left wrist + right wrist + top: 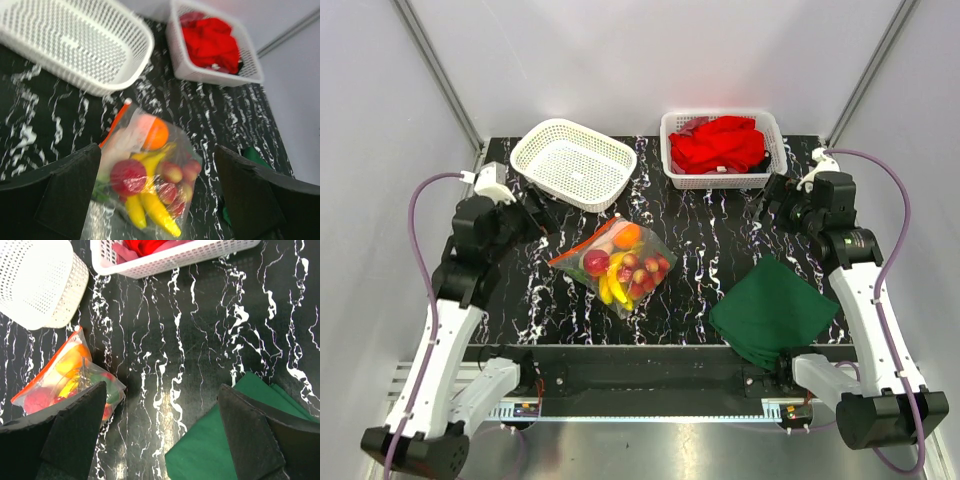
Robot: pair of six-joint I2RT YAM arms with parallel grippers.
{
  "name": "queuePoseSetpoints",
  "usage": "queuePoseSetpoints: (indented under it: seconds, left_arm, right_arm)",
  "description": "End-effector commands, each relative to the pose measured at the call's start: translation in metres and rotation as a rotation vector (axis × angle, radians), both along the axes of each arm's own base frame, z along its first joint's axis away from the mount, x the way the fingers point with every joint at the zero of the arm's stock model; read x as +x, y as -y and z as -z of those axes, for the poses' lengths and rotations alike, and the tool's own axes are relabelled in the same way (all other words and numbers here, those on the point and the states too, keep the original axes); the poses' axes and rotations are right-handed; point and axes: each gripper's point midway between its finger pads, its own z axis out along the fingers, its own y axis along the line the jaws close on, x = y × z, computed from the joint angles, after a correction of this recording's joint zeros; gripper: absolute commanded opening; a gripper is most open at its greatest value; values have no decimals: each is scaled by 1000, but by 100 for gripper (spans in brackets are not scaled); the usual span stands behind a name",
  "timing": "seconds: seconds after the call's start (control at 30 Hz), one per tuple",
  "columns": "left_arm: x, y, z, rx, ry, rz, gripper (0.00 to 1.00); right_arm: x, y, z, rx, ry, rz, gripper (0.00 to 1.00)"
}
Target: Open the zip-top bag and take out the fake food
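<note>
The zip-top bag (pixel 615 265) lies flat in the middle of the black marbled table, its orange-red zip strip (pixel 582 240) along the upper-left edge and shut. Inside it is the fake food: yellow bananas (pixel 613 287), an orange (pixel 627 236), a red apple (pixel 596 262) and small red-and-yellow apples. My left gripper (pixel 535 212) hovers open to the bag's upper left; the left wrist view shows the bag (pixel 150 175) below and between its wide jaws (pixel 157 150). Over the table's right side my right gripper (pixel 775 200) hangs open (pixel 162 386), with the bag (pixel 65 375) at its left finger's edge.
An empty white basket (pixel 573 162) sits at the back left, tilted. A second white basket (pixel 725 181) at the back right holds a red cloth (pixel 720 143). A folded dark green cloth (pixel 770 310) lies at the front right, below the right gripper.
</note>
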Motion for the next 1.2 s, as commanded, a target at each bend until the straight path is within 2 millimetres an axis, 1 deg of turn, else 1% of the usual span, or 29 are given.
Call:
queuePoseSetpoints:
  seconds: [0.0, 0.03, 0.07, 0.1, 0.17, 0.2, 0.23, 0.27, 0.3, 0.33, 0.37, 0.4, 0.43, 0.47, 0.5, 0.53, 0.6, 0.63, 0.67, 0.7, 0.77, 0.87, 0.9, 0.93, 0.97, 1.03, 1.07, 1.13, 1.17]
  left_arm:
    - [8, -25, 46, -78, -252, -119, 99]
    - [9, -30, 56, -111, -293, -148, 99]
    - [13, -42, 66, -125, -321, -194, 99]
    - [12, -43, 81, -133, -357, -205, 99]
    - [17, -60, 93, -191, -391, -270, 99]
    - [21, -62, 108, -210, -410, -276, 99]
    - [22, -61, 113, -244, -421, -271, 99]
    - [25, -66, 121, -263, -430, -282, 99]
    - [34, -67, 123, -278, -411, -271, 99]
    - [30, -61, 137, -317, -446, -243, 99]
    - [33, -63, 142, -339, -445, -239, 99]
    - [41, -63, 143, -349, -414, -226, 99]
    - [40, -61, 154, -367, -436, -224, 99]
    - [47, -60, 151, -378, -395, -205, 99]
    - [48, -52, 152, -406, -393, -154, 99]
    - [49, -49, 162, -430, -421, -152, 99]
    - [51, -51, 175, -436, -460, -169, 99]
    - [51, -50, 187, -444, -499, -175, 99]
    - [53, -50, 193, -452, -495, -174, 99]
    - [53, -45, 195, -476, -497, -146, 99]
    - [56, -41, 203, -521, -508, -138, 98]
    - [58, -37, 214, -519, -532, -127, 94]
    - [58, -34, 216, -528, -541, -115, 92]
    - [58, -32, 217, -534, -545, -105, 88]
    - [59, -29, 220, -542, -550, -94, 79]
    - [55, -25, 224, -556, -561, -87, 70]
    - [56, -25, 223, -559, -546, -84, 62]
    - [52, -17, 224, -587, -550, -65, 54]
    - [54, -15, 219, -594, -527, -45, 51]
  right_arm:
    - [4, -2, -12, -6, 1, -23, 100]
    - [4, -5, -13, 5, -4, -40, 100]
    - [4, -8, -12, 12, -13, -53, 100]
    - [4, -11, -11, 23, -17, -66, 100]
    - [2, -21, -9, 56, -26, -115, 100]
    - [2, -25, -8, 68, -29, -131, 100]
    - [0, -31, -5, 81, -39, -156, 100]
    - [1, -33, -3, 88, -44, -163, 100]
    - [1, -37, -1, 94, -51, -174, 99]
    - [0, -43, 5, 107, -71, -196, 100]
    - [-2, -51, 7, 114, -76, -227, 100]
    - [-4, -58, 9, 118, -84, -252, 100]
    - [-4, -63, 14, 119, -101, -265, 100]
    - [-7, -74, 15, 115, -102, -301, 100]
    - [-7, -78, 19, 109, -111, -306, 100]
    - [-8, -82, 23, 106, -121, -315, 100]
    - [-10, -94, 25, 109, -124, -345, 100]
    - [-11, -98, 27, 110, -127, -356, 100]
    - [-10, -103, 26, 115, -121, -363, 100]
    - [-13, -110, 26, 115, -120, -382, 100]
    - [-12, -118, 29, 114, -127, -399, 100]
    - [-14, -131, 32, 110, -139, -435, 100]
    - [-14, -134, 33, 106, -144, -438, 100]
    - [-15, -140, 36, 103, -150, -454, 100]
    - [-16, -143, 36, 101, -150, -461, 100]
    - [-17, -151, 37, 102, -149, -474, 100]
    - [-18, -154, 37, 103, -149, -481, 100]
    - [-17, -160, 37, 101, -147, -488, 100]
    - [-19, -164, 37, 100, -149, -499, 100]
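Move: The bag's orange zip edge has its middle roughly 6 cm ahead of the left hand, 3 cm to its right and 27 cm below; the bag's middle is level fore and aft, about 11 cm right. The white tray stands some 27 cm straight ahead. From the right hand, the bag lies about 33 cm left, 3 cm back and 23 cm down; the green cloth is 14 cm back and 9 right, the red basket 26 ahead and 4 left. The left hand drops about 24 cm to the bag's zip edge, swinging out to the left first and then coming back right as it eases slightly forward, tipping its fingers down some 35 degrees, rolling its left side down and, only near the bottom, starting to close its wide-open fingers about the orange strip. Meanwhile the right hand, fingers kept wide open, sweeps about 15 cm left towards the bag, sinking a little and turning counter-clockwise. ##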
